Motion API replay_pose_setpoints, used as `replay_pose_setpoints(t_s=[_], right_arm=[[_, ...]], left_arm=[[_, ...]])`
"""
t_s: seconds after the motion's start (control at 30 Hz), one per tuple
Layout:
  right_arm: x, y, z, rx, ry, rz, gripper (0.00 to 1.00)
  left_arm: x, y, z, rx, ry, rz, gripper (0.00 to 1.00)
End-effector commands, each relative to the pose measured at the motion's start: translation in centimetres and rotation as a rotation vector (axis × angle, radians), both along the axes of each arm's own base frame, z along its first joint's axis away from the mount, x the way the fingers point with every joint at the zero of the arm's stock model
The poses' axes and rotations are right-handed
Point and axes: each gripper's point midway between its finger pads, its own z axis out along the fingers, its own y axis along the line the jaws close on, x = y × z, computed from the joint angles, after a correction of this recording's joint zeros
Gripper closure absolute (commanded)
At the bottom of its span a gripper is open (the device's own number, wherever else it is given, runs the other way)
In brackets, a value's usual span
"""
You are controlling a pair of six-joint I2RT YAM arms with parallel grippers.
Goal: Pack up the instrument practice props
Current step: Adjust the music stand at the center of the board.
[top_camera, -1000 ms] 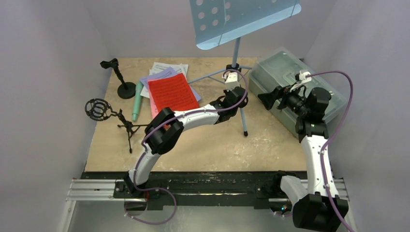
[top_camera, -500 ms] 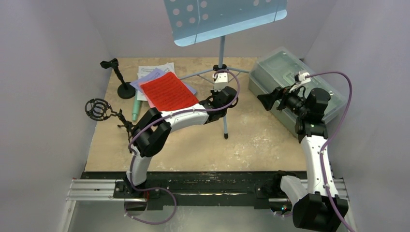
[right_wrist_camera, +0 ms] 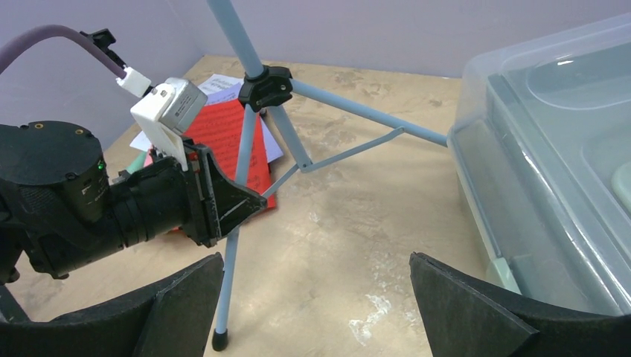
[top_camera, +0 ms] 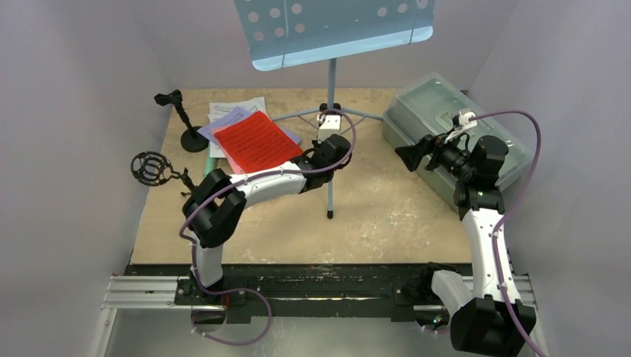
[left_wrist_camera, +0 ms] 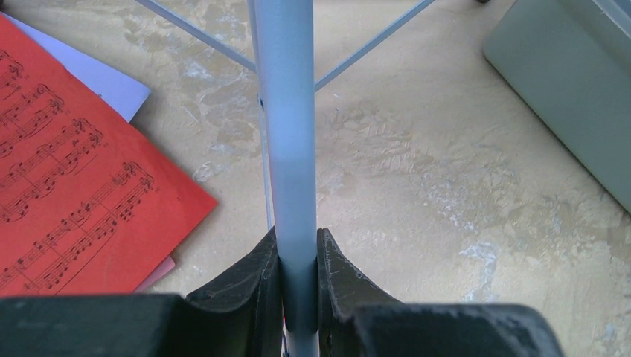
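Observation:
The light-blue perforated music rack (top_camera: 335, 30) stands at the back centre on tripod legs. My left gripper (top_camera: 330, 153) is shut on its front leg (left_wrist_camera: 292, 134), the tube pinched between both fingers (left_wrist_camera: 253, 271). The right wrist view shows that gripper (right_wrist_camera: 223, 204) on the leg below the black hub (right_wrist_camera: 266, 87). A red music sheet (top_camera: 257, 141) lies on lilac and white sheets (top_camera: 227, 115). The black round-base pole (top_camera: 186, 123) and the black microphone tripod (top_camera: 152, 169) stand at the left. My right gripper (top_camera: 411, 156) hangs open and empty (right_wrist_camera: 316, 271).
The translucent grey-green box (top_camera: 446, 123), lid on, sits at the right against the wall (right_wrist_camera: 551, 149). Purple walls close in the left, back and right sides. The rack's front foot (top_camera: 330, 216) rests on bare beige table.
The left arm has carried the music rack leftwards, still gripping its leg. The sheets shifted and turned slightly left. The right arm has not moved.

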Motion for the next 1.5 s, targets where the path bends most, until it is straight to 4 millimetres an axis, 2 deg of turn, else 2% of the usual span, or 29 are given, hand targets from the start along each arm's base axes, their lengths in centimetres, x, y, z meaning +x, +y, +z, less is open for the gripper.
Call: replay_pose_setpoints(t_s=[0.0, 0.27, 0.57, 0.7, 0.83, 0.97, 1.03, 1.23, 1.43, 1.47], right_arm=[[-0.2, 0.1, 0.6, -0.003, -0.035, 0.015, 0.01], [-0.3, 0.3, 0.5, -0.004, -0.034, 0.024, 0.01], [-0.9, 0.9, 0.2, -0.03, -0.047, 0.079, 0.01], [-1.6, 1.6, -0.2, -0.035, -0.056, 0.141, 0.01], [-2.3, 2.9, -0.9, 0.001, -0.043, 0.239, 0.01], [-2.0, 4.2, -1.7, 0.03, -0.007, 0.29, 0.01], [-1.9, 5.3, -1.9, 0.038, 0.012, 0.318, 0.01], [-1.3, 9.2, -1.8, 0.107, 0.076, 0.392, 0.01], [1.5, 12.3, -1.7, 0.193, 0.079, 0.373, 0.01], [1.9, 12.7, -1.5, 0.215, 0.077, 0.372, 0.01]], left_arm=[[-0.3, 2.5, 1.8, 0.106, -0.037, -0.029, 1.0], [-0.6, 4.6, 2.2, 0.133, -0.043, -0.017, 1.0], [-2.8, 4.4, 1.4, 0.125, -0.018, -0.147, 1.0], [-4.3, 4.8, 1.3, 0.113, -0.01, -0.204, 1.0], [-4.8, 4.7, 1.9, 0.081, -0.04, -0.23, 1.0], [-4.9, 4.2, 1.9, 0.066, -0.033, -0.259, 1.0], [-5.0, 3.7, 1.8, 0.053, -0.025, -0.275, 0.94], [-5.3, 3.0, 3.0, 0.0, -0.026, -0.293, 0.63], [-6.5, 3.5, 5.5, -0.083, -0.051, -0.302, 0.38], [-6.8, 3.6, 5.8, -0.098, -0.054, -0.305, 0.36]])
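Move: The left hand already holds the music stand's front leg midway. From it the stand's hub is roughly 9 cm ahead, in line sideways and 8 cm higher; the red sheet is about 18 cm left, 10 cm ahead and 10 cm lower; the clear box is some 28 cm right and 6 cm ahead. From the open right hand, the leg's gripped part is about 17 cm left, 9 cm ahead and 15 cm lower, the box some 11 cm right and 10 cm ahead. Leftward and back in nearly equal parts, about 5 cm each, the left hand drags the music stand by its front leg, then opens past half, backing off slightly rightward and rising a little as it swivels clockwise. The open right hand, almost still at first, sweeps about 11 cm left and some 5 cm down towards the leg, turning counter-clockwise and tipping down. ##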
